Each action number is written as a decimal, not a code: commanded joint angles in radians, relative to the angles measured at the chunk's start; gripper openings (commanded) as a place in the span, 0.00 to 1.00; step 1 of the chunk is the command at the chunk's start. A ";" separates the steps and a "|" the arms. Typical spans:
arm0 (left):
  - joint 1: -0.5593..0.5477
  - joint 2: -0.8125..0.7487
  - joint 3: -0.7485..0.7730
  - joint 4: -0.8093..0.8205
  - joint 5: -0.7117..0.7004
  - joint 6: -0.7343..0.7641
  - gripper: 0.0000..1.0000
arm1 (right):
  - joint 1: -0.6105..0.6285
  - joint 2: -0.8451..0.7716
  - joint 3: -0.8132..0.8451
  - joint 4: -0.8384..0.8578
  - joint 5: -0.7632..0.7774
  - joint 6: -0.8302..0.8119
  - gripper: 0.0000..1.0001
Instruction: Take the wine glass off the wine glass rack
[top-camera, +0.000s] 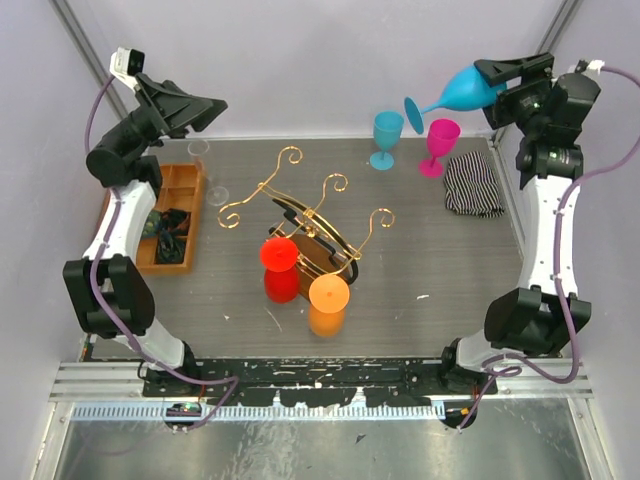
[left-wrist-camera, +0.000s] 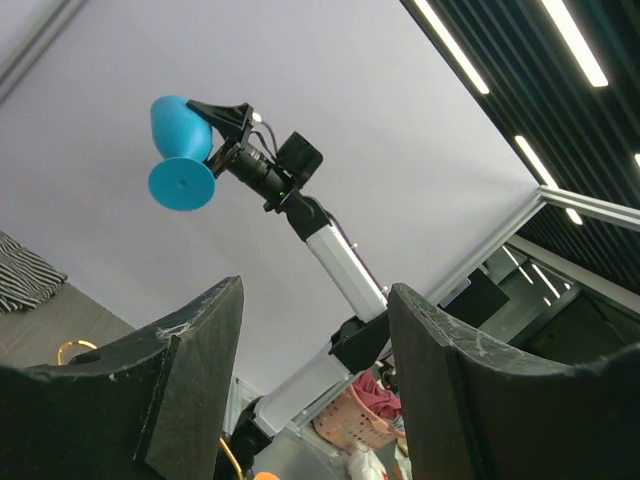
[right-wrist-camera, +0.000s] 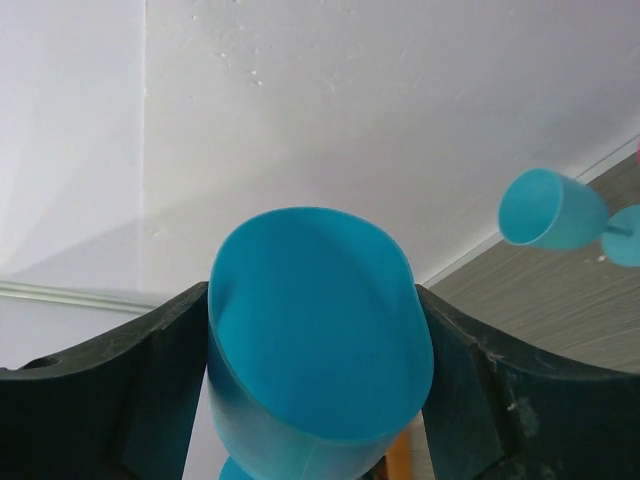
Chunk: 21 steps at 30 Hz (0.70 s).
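In the top view my right gripper (top-camera: 497, 82) is raised high at the back right, shut on the bowl of a blue wine glass (top-camera: 462, 92) that lies tilted with its foot pointing left. Up close, the blue bowl (right-wrist-camera: 320, 340) fills the gap between both fingers of the right gripper (right-wrist-camera: 315, 385). The wine glass rack (top-camera: 310, 215), gold wire on a dark base, stands mid-table with a red glass (top-camera: 279, 255) and an orange glass (top-camera: 329, 293) hanging on it. My left gripper (top-camera: 205, 110) is lifted at the back left, open and empty (left-wrist-camera: 315, 330); its camera sees the blue glass (left-wrist-camera: 180, 135).
A teal glass (top-camera: 387, 135) and a magenta glass (top-camera: 440, 140) stand upright at the back of the table. A striped cloth (top-camera: 472, 185) lies at the right edge. An orange compartment tray (top-camera: 170, 215) sits at the left.
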 joint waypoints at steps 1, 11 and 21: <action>0.001 -0.085 -0.035 -0.020 0.031 0.010 0.66 | -0.027 -0.060 0.020 -0.054 0.079 -0.255 0.77; 0.001 -0.213 -0.126 -0.264 0.087 0.194 0.64 | -0.038 -0.150 -0.057 -0.116 0.376 -0.590 0.77; 0.002 -0.286 -0.173 -0.401 0.088 0.307 0.64 | -0.036 -0.258 -0.296 -0.003 0.577 -0.821 0.76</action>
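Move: The right hand already holds the blue wine glass by its bowl, lying level with the foot to the left. From this hand, the striped cloth it heads for lies about 15 cm ahead, 10 cm right and 45 cm down. The standing pink glass is some 20 cm ahead, 1 cm left and 37 cm down, and the standing blue glass 21 cm ahead and 15 cm left. From the empty left hand the cloth is roughly 28 cm ahead, 59 cm right and 51 cm down. Swinging about 10 cm to the right while sinking some 7 cm and drawing back about 5 cm, the right hand carries the gripped glass towards the striped cloth's side of the table. The wrist rolls its left side down by some 40 degrees and turns clockwise, bringing the foot downward. The empty left hand backs off a few centimetres, fingers still open. ##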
